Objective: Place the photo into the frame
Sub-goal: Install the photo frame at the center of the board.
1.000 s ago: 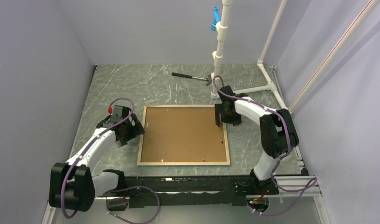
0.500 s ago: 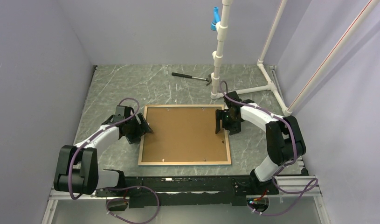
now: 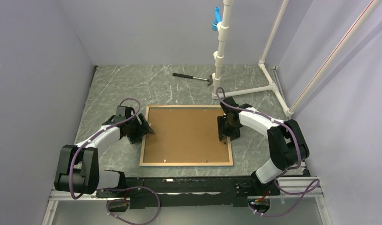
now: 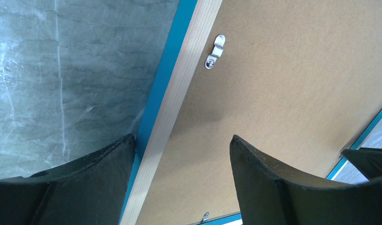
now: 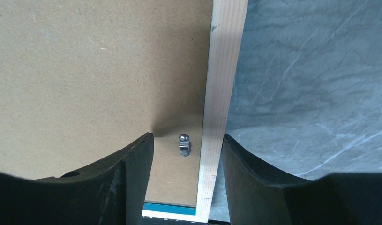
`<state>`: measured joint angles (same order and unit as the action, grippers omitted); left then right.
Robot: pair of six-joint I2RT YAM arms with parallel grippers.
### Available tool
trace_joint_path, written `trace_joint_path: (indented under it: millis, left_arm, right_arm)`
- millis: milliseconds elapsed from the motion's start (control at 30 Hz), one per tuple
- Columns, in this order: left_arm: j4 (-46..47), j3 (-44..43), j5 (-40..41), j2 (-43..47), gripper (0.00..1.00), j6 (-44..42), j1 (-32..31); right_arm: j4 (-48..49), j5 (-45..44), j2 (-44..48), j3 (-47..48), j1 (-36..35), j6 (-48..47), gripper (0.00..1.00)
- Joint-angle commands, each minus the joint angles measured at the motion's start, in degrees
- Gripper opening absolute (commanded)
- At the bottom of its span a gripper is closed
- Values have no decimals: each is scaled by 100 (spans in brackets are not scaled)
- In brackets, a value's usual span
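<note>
The frame [image 3: 186, 163] lies face down in the middle of the table, its light wood back up, with a brown backing board [image 3: 186, 133] set in it. The photo is hidden. My left gripper [image 3: 143, 129] is open and straddles the frame's left rail [image 4: 182, 89]: one finger is outside against the blue edge, the other over the board. My right gripper [image 3: 225, 131] is open astride the right rail [image 5: 221, 70]. Its outer finger is at the rail's outer edge, and a metal clip [image 5: 184, 144] shows between the jaws [image 5: 187, 137].
A black hammer [image 3: 192, 77] lies at the back of the table. Beside it stands a white pipe post [image 3: 220, 56], with pipe legs [image 3: 268, 79] running along the right side. Purple walls close in left and right. Another clip [image 4: 215, 51] sits on the board.
My left gripper swung in from the left to the frame's left rail and narrowed a little. My right gripper slid nearer along the right rail and its jaws narrowed.
</note>
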<state>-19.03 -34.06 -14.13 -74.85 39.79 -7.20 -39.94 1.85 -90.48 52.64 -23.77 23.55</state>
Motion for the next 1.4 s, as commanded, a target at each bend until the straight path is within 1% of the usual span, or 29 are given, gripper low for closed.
trace_joint_path:
  millis: [0, 133, 333, 400, 467, 500, 533, 600, 633, 733, 900, 933, 1000, 1067, 1167, 1300, 1367]
  left_arm:
    - [-1, 67, -126, -103, 77, -66, -27]
    - [-40, 53, -109, -117, 77, -83, -28]
    - [-76, 31, -79, -93, 77, -95, -27]
    - [-74, 31, -81, -105, 77, -90, -27]
    - [-78, 31, -77, -117, 77, -101, -27]
    - [-86, 31, -68, -120, 77, -109, -27]
    - [-94, 31, -58, -118, 77, -112, -25]
    - [-104, 18, -40, -103, 77, -112, -25]
    - [-108, 22, -44, -96, 76, -111, -27]
    - [-140, 14, -26, -83, 77, -126, -28]
    - [-158, 4, -20, -99, 76, -153, -22]
    - [-161, 5, -20, -107, 76, -155, -26]
    - [-161, 1, -28, -118, 76, -164, -27]
    - [-160, -4, -31, -138, 76, -168, -31]
    - [-163, -12, -15, -166, 76, -190, -27]
    - [-200, -18, 15, -162, 75, -206, -27]
    - [-226, -25, 36, -154, 75, -220, -29]
  right_arm:
    - [-252, -175, 229, -76, -163, 165, 56]
    - [-385, -160, 209, -15, -178, 98, 55]
    - [-502, -126, 343, -120, -236, 71, 59]
    - [-483, -155, 359, -213, -240, 75, 58]
    - [-425, -170, 364, -304, -240, 93, 56]
    - [-411, -311, 362, -327, -242, 109, 54]
    - [-390, -364, 342, -333, -241, 120, 51]
    - [-388, -470, 290, -298, -236, 171, 41]
    - [-358, -504, 274, -286, -241, 183, 38]
    - [-356, -527, 174, -138, -242, 177, 42]
    - [-306, -347, 52, 31, -242, 128, 58]
    - [-293, -316, 36, 39, -238, 128, 59]
    - [-271, -309, -6, 31, -242, 124, 59]
    - [-255, -367, -38, -2, -237, 130, 55]
    - [-259, -542, -28, -63, -239, 156, 44]
    - [-280, -799, 15, -89, -233, 239, 4]
    - [-280, -878, 11, -86, -236, 251, 0]
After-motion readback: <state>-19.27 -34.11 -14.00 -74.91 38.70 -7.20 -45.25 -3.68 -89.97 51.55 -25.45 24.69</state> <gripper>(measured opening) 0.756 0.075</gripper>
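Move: The small metal clip by the frame's right bar lies about 2 cm back from the open right fingers, level sideways and 1 cm lower. That wooden bar runs fore and aft about 2 cm to this hand's right, its middle level with the hand; the frame's near right corner is some 12 cm back and 3 cm right. From the left hand, the clip is roughly 38 cm right and 4 cm back. The right hand slides back about 3 cm, eases slightly forward, then right, closing its fingers against the clip. ##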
